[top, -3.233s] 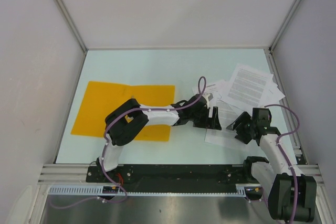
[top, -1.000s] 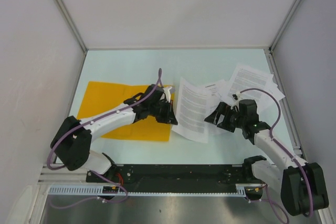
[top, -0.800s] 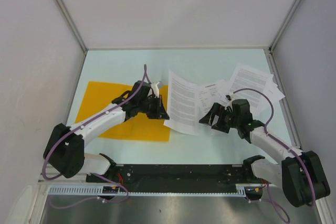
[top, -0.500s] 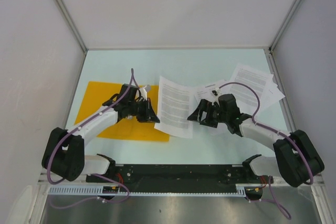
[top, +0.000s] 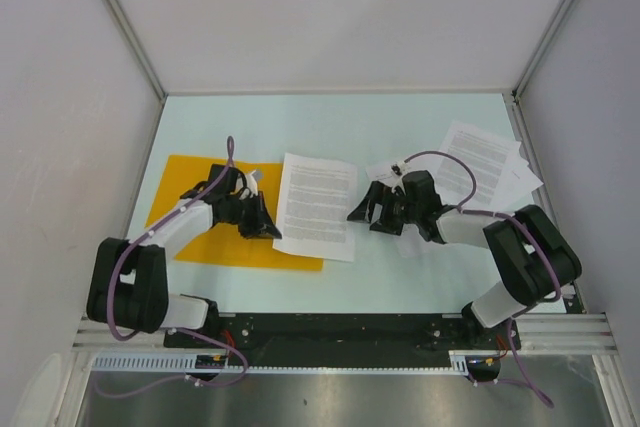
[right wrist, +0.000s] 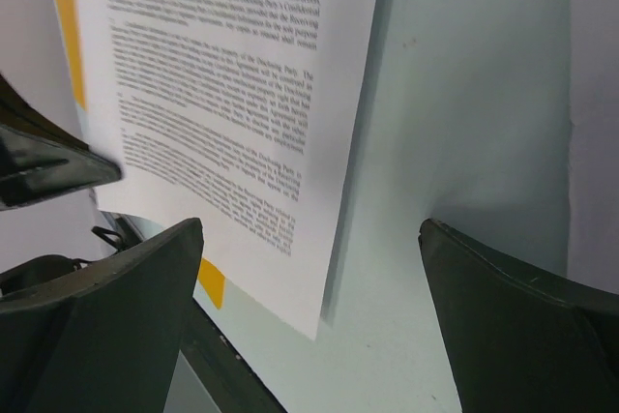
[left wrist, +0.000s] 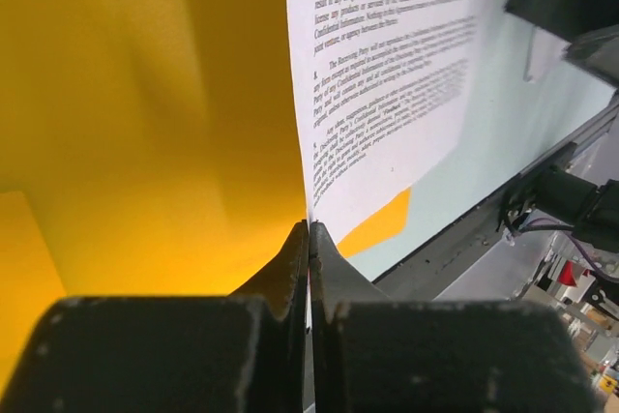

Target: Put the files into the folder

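Note:
The orange-yellow folder point(top: 180, 222) lies flat on the left of the table. My left gripper point(top: 270, 231) is over it, shut on the left edge of one printed white sheet point(top: 315, 205). That sheet overlaps the folder's right side. In the left wrist view the jaws point(left wrist: 309, 231) pinch the sheet point(left wrist: 387, 65) above the folder point(left wrist: 145, 94). My right gripper point(top: 362, 218) stands open just right of the sheet, holding nothing. Between its fingers point(right wrist: 309, 229) I see the sheet's corner point(right wrist: 222, 74) and bare table. More files point(top: 480, 165) lie fanned out at the far right.
The pale table point(top: 330, 127) is walled by white panels and metal posts on three sides. A black rail point(top: 340, 327) with both arm bases runs along the near edge. My right arm stretches leftwards over the loose sheets.
The left gripper has pulled the sheet leftwards from the table's middle onto the folder's right side. The right gripper, still open, has followed it to the left.

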Controlling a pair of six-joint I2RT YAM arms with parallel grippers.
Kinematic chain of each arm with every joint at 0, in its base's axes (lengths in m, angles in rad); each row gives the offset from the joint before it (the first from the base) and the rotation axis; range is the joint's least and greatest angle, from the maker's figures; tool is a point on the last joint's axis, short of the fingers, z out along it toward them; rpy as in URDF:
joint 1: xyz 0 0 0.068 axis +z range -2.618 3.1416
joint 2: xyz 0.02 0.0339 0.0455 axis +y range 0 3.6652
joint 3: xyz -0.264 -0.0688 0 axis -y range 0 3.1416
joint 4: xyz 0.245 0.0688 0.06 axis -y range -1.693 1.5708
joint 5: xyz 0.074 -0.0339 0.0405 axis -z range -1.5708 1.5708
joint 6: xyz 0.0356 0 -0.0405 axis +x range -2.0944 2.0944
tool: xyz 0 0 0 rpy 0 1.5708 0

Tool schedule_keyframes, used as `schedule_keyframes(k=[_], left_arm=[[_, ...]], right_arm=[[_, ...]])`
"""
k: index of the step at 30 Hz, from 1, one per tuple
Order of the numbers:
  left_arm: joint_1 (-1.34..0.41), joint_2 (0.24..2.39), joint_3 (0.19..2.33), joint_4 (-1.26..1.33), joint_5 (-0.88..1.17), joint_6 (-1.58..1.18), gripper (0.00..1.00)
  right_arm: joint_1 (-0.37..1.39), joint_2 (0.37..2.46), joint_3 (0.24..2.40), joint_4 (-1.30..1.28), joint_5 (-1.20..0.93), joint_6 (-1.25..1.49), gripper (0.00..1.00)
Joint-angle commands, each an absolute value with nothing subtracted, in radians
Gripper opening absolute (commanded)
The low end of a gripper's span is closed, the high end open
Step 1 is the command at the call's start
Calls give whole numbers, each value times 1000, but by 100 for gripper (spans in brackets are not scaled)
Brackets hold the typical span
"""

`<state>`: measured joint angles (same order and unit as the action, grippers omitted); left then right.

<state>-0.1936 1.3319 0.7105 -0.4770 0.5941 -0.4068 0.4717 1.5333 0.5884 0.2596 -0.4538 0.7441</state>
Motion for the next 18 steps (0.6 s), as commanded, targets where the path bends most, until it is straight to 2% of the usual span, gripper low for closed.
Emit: schedule_keyframes(k=[1, 8, 11, 12, 16, 18], left_arm=[[-172, 1394, 741, -521, 571, -354, 0], [-155, 1463, 781, -551, 528, -319, 0], [-153, 1477, 772, -534, 534, -322, 0], [-155, 1480, 767, -531, 534, -324, 0], [-153, 1482, 769, -532, 534, -321, 0], [-153, 1482, 770, -532, 528, -321, 0]], right_arm=[[468, 1607, 640, 376, -491, 768, 100], [472, 1715, 643, 468, -514, 847, 98], [476, 1762, 643, 549, -546, 893, 86], [476, 1773, 643, 590, -552, 911, 78], [472, 1804, 643, 660, -555, 942, 70], [472, 1819, 643, 678, -560, 948, 69]])
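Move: My shut left fingers still hold the file by its near left corner; the open folder's middle lies about 7 cm ahead, 9 cm left and 6 cm below them, its clip 17 cm ahead and 6 cm left. For my right hand, the held file's middle is some 10 cm left and 2 cm ahead, and its right edge runs just below my wide-open jaws. A loose sheet lies roughly 19 cm to the right and 3 cm ahead. With my left hand I keep the pinch on the file's corner and lower it about 3.5 cm towards the folder, drawing nearly 2 cm left. My right hand follows the file's right edge, going some 4.5 cm left and forward while sinking slightly; I roll that wrist about 10 degrees and start closing, fingers straddling the edge but not yet shut on it. ##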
